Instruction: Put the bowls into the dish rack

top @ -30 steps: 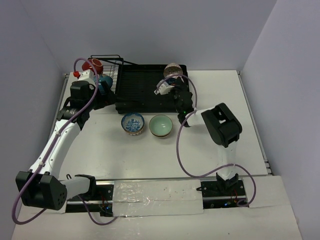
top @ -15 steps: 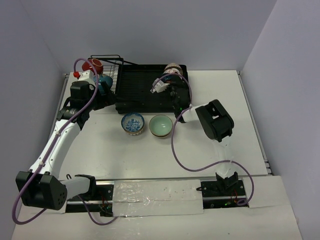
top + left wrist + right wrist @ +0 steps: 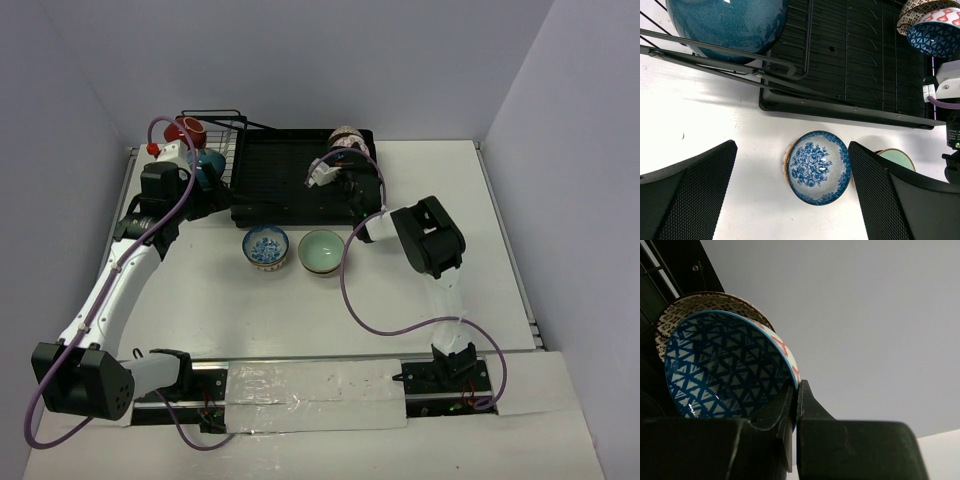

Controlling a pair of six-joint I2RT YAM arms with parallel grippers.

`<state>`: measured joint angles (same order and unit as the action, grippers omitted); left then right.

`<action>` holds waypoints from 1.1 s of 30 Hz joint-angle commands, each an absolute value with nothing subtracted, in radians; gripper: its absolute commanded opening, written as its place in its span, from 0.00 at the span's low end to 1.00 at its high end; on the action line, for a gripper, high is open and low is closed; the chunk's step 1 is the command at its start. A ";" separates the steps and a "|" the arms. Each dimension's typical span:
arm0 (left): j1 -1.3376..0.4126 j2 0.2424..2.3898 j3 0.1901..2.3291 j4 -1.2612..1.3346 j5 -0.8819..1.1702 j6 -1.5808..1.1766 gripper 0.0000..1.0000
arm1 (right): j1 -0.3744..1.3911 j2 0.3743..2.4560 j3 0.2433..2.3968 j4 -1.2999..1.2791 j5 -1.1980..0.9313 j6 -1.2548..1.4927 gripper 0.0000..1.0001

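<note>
The dish rack [image 3: 285, 180] lies at the back, its wire basket [image 3: 222, 135] on the left holding a teal bowl [image 3: 725, 22] and a red bowl [image 3: 190, 130]. My right gripper [image 3: 796, 395] is shut on the rim of a blue triangle-patterned bowl [image 3: 725, 367], held tilted over the rack's right end against a brown speckled bowl [image 3: 705, 302]. A blue floral bowl [image 3: 817, 167] and a pale green bowl [image 3: 321, 250] sit on the table in front of the rack. My left gripper [image 3: 790, 195] hangs open near the wire basket, holding nothing.
White walls close in the table at the left, back and right. The rack's front rim [image 3: 850, 107] runs just beyond the two table bowls. The right arm's purple cable [image 3: 350, 290] loops over the table near the green bowl.
The right arm has carried the triangle-patterned bowl slightly left and deeper over the rack, its elbow swinging left. The left arm has not moved.
</note>
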<state>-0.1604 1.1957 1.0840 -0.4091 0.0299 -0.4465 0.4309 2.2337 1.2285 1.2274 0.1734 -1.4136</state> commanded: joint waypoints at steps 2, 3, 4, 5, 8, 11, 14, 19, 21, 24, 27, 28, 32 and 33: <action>-0.156 1.184 1.101 -0.397 0.038 -0.433 0.99 | 0.423 2.221 1.259 1.506 0.129 -1.440 0.00; -0.156 1.184 1.101 -0.399 0.038 -0.434 0.99 | 0.423 2.215 1.253 1.499 0.120 -1.439 0.00; -0.156 1.183 1.101 -0.397 0.040 -0.434 0.99 | 0.423 2.214 1.240 1.494 0.115 -1.437 0.00; -0.156 1.183 1.100 -0.399 0.041 -0.434 0.99 | 0.425 2.212 1.235 1.497 0.112 -1.428 0.00; -0.156 1.178 1.100 -0.399 0.040 -0.433 0.99 | 0.425 2.204 1.216 1.486 0.104 -1.422 0.00; -0.156 1.178 1.100 -0.397 0.041 -0.433 0.99 | 0.426 2.195 1.204 1.456 0.095 -1.422 0.00; -0.156 1.175 1.100 -0.397 0.040 -0.433 0.99 | 0.425 2.195 1.198 1.443 0.095 -1.417 0.01; -0.156 1.172 1.100 -0.397 0.038 -0.431 0.99 | 0.428 2.194 1.189 1.479 0.109 -1.408 0.23; -0.156 1.170 1.098 -0.397 0.040 -0.431 0.99 | 0.428 2.187 1.183 1.494 0.109 -1.401 0.32; -0.155 1.167 1.098 -0.396 0.040 -0.431 0.99 | 0.428 2.177 1.171 1.503 0.115 -1.388 0.36; -0.156 1.161 1.097 -0.393 0.040 -0.433 0.99 | 0.433 2.165 1.157 1.552 0.133 -1.387 0.42; -0.155 1.157 1.095 -0.393 0.041 -0.433 0.99 | 0.436 2.158 1.152 1.563 0.140 -1.384 0.43; -0.155 1.141 1.092 -0.388 0.043 -0.434 0.99 | 0.446 2.085 1.097 1.614 0.184 -1.353 0.48; -0.155 1.135 1.091 -0.385 0.048 -0.436 0.99 | 0.449 2.050 1.086 1.621 0.211 -1.333 0.50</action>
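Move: The blue-patterned bowl, its rim pinched in the right hand, stands in the dish rack's far right corner, its middle some 6 cm below the hand, 3 cm ahead and 2 cm left. The beige bowl is about 7 cm ahead, 2 cm left and 5 cm below the hand. The green bowl lies about 29 cm back, 9 cm left and 17 cm below. From the idle left hand, the blue-patterned bowl is roughly 20 cm ahead, 27 cm right and slightly lower. The right hand sinks some 1.5 cm, opens half-way to let go of the rim, then backs off about 2 cm. ##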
